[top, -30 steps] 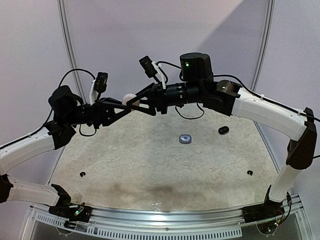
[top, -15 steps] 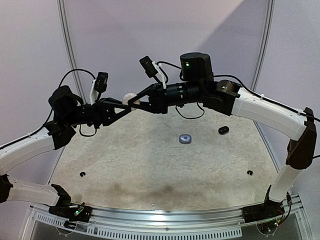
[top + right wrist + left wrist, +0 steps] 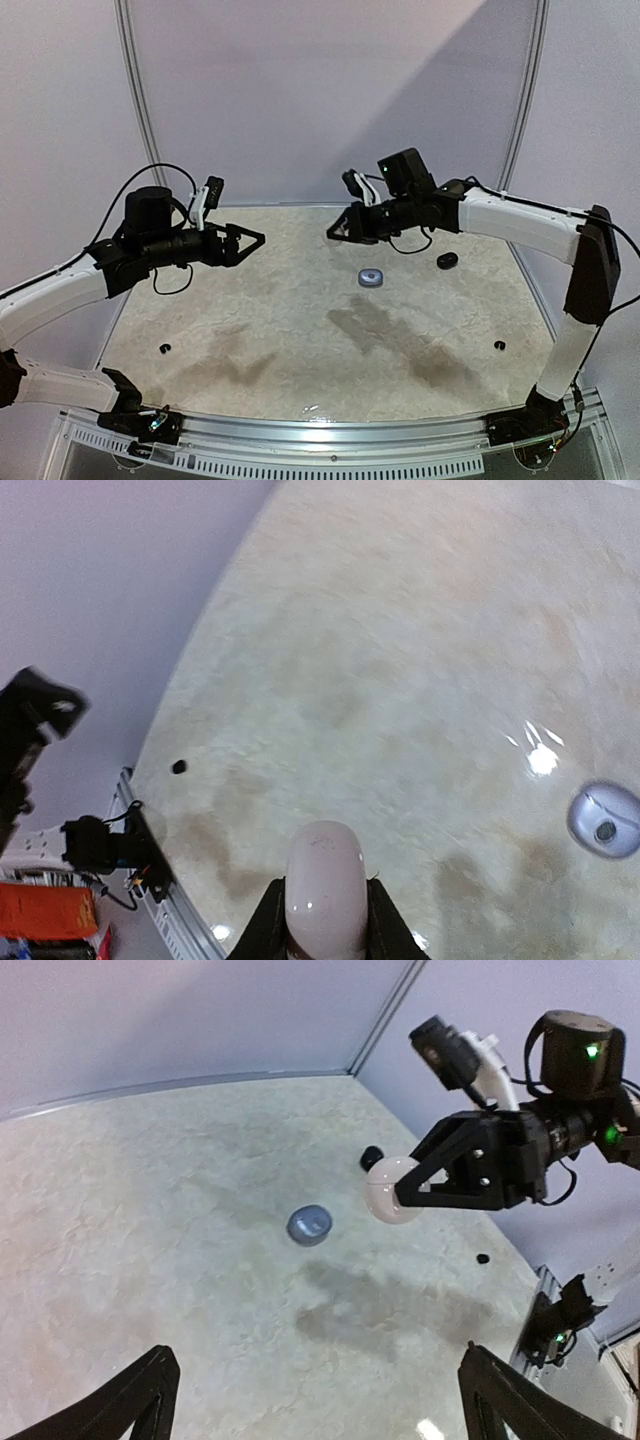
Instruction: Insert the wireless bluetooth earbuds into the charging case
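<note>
My right gripper (image 3: 325,888) is shut on a white pebble-shaped charging case (image 3: 325,865), closed and held in the air above the table. The left wrist view shows that same case (image 3: 392,1189) at the tip of the right gripper, above the far side of the table. My left gripper (image 3: 258,240) stands wide open and empty, its fingers (image 3: 135,1400) at the bottom corners of its own view, facing the right gripper (image 3: 334,231) across a gap. The earbuds do not show in any view.
A closed grey-blue case (image 3: 372,278) lies on the table below the right gripper. A black case (image 3: 447,261) lies further right. Small black dots (image 3: 165,348) (image 3: 499,345) sit near the table's left and right sides. Straight rails stand behind.
The left gripper let go of the white case and opened. The right gripper closed on it. The two arms drew apart and came lower, the right one carrying the case.
</note>
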Controlling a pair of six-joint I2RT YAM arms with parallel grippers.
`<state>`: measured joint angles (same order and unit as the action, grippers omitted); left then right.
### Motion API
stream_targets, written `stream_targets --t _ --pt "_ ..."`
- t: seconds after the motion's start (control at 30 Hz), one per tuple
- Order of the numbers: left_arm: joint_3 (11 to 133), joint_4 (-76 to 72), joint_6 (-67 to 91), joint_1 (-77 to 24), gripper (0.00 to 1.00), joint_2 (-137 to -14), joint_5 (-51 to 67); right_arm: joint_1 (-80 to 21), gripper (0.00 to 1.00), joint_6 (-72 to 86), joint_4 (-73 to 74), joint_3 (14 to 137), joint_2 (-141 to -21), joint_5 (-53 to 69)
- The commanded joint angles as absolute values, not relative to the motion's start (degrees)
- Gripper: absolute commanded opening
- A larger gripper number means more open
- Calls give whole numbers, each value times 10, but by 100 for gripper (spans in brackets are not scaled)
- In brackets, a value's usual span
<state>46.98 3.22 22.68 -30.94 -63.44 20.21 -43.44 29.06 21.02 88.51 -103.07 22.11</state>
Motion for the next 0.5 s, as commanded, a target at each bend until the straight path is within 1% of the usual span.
stream_targets --t 0.0,0.1,0.37,0.43,0.47 --pt "483 116 180 -299 99 -630 140 -411 0 397 221 823 -1101 268" --pt "482 125 173 -296 99 -629 134 -408 0 397 209 825 -1143 305" --pt "483 112 174 -281 99 -641 138 -391 1 390 233 839 -1229 353" --pt "484 108 174 -277 99 -645 139 -390 4 386 244 843 -1243 355" --pt "484 106 174 -275 99 -645 139 -388 9 384 249 845 -1247 355"
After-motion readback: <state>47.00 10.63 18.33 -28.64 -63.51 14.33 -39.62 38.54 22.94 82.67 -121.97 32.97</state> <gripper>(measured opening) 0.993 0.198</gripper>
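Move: The right hand holds the closed pink charging case high over the table; the bare table spot it is heading for lies about 23 cm below, 2 cm back and 2 cm to the right. The purple case stands some 10 cm ahead and 8 cm right of this hand, the black case about 15 cm ahead and 26 cm right, both roughly 22 cm lower. From the empty left hand that spot is around 18 cm right, 2 cm ahead and 25 cm below. Keeping its grip on the pink charging case, the right hand lowers it almost straight down by about 20 cm towards the bare table nearer the robot than the purple case, fast at first and then slowing, while the wrist tips some 30 degrees so that the fingers point more steeply down. The left hand, empty and still wide open, eases a few centimetres left and down, away from the right hand's side. ##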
